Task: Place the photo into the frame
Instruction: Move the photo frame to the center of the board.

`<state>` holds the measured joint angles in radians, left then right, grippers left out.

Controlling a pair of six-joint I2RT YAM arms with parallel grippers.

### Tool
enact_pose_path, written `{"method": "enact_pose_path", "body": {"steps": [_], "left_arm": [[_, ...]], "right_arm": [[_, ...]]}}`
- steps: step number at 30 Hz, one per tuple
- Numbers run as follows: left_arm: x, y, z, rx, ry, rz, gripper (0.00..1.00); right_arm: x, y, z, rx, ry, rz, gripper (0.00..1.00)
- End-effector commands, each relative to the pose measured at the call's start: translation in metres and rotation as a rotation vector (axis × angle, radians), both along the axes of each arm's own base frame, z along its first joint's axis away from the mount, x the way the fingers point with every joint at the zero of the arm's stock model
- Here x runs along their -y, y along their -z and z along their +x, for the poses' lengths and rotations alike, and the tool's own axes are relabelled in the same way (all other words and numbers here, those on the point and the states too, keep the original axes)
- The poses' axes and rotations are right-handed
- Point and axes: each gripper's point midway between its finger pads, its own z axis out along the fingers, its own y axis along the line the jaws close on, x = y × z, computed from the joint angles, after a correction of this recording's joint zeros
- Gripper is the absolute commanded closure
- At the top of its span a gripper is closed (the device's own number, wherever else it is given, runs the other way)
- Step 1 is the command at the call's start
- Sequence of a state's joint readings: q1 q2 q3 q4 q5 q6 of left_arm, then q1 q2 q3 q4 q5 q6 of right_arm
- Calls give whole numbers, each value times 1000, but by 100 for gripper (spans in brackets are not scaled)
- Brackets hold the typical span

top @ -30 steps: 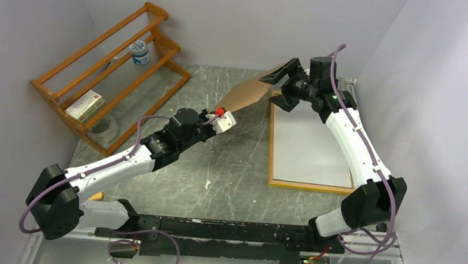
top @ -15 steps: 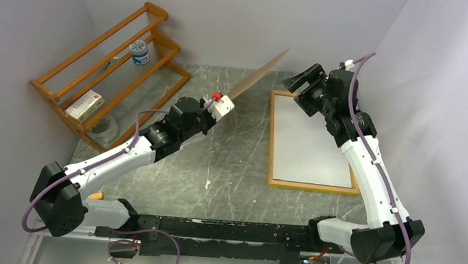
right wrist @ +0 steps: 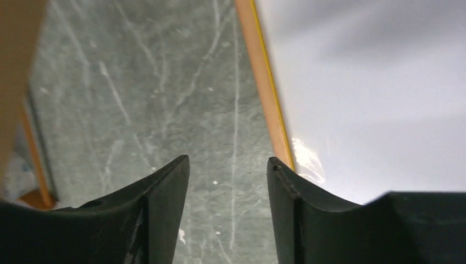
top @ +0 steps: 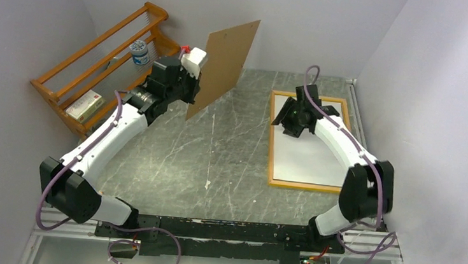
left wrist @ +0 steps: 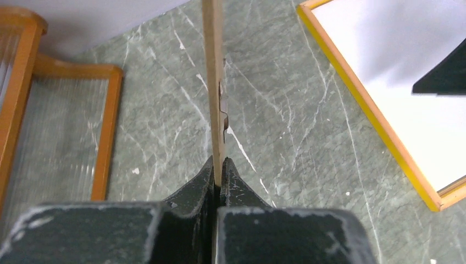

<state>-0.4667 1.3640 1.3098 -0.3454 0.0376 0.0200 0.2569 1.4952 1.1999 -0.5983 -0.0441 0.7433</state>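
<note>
The frame point(top: 272, 149) lies flat on the right of the table, its orange back side up. A plain white sheet fills it, the photo point(top: 312, 159) with its white back showing. My left gripper point(top: 190, 94) is shut on the left edge of a brown hardboard panel point(top: 224, 64) and holds it upright in the air at the back left; the left wrist view shows that panel point(left wrist: 213, 82) edge-on between my jaws point(left wrist: 218, 165). Over the frame's far left rail point(right wrist: 264, 93) my right gripper point(right wrist: 228, 162) hangs open, holding nothing.
An orange-brown slatted rack point(top: 97, 62) stands at the back left, close behind my left arm, with a small jar point(top: 139, 52) and a box point(top: 85, 105) on it. Walls close in the back and both sides.
My left arm swung the panel up and left, toward the rack, turning it upright. My right gripper let go of the panel, dropped toward the frame's left rail, and its jaws narrowed.
</note>
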Motion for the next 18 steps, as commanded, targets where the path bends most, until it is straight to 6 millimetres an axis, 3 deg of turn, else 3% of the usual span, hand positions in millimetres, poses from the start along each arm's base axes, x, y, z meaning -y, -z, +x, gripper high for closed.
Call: {"method": "enact_pose_path", "body": {"steps": [1, 9, 18], "left_arm": [[-11, -14, 1, -110, -76, -56, 97], [-23, -46, 7, -147, -125, -81, 97], [-44, -73, 15, -123, -196, -79, 97]], "right_arm": [[-9, 34, -2, -86, -107, -45, 46], [-15, 84, 3, -197, -150, -154, 55], [-16, 110, 12, -259, -181, -261, 65]]}}
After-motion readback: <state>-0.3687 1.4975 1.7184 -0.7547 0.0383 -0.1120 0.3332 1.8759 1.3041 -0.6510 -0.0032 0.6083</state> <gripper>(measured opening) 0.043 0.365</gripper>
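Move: The photo frame's left rail, which the right hand is coming down to, lies about 13 cm below it, some 1 cm to its left and 1 cm ahead; the middle of the white sheet lying in the frame is roughly 11 cm to that hand's right, 1 cm ahead and just as low. The raised backing board is centred about 10 cm ahead, 13 cm left and 13 cm above it. From the left hand, that rail lies about 18 cm right, level fore-and-aft and 27 cm below. The left rail of the photo frame is met from above: the right hand sinks about 11 cm to it, quickly and then easing off, its fingers tipping some 20 degrees steeper and drawing partly together, still open; whether they touch the rail can't be made out. The left hand keeps its pinch on the backing board, carrying it up and left by roughly 5 cm, away from the frame. ##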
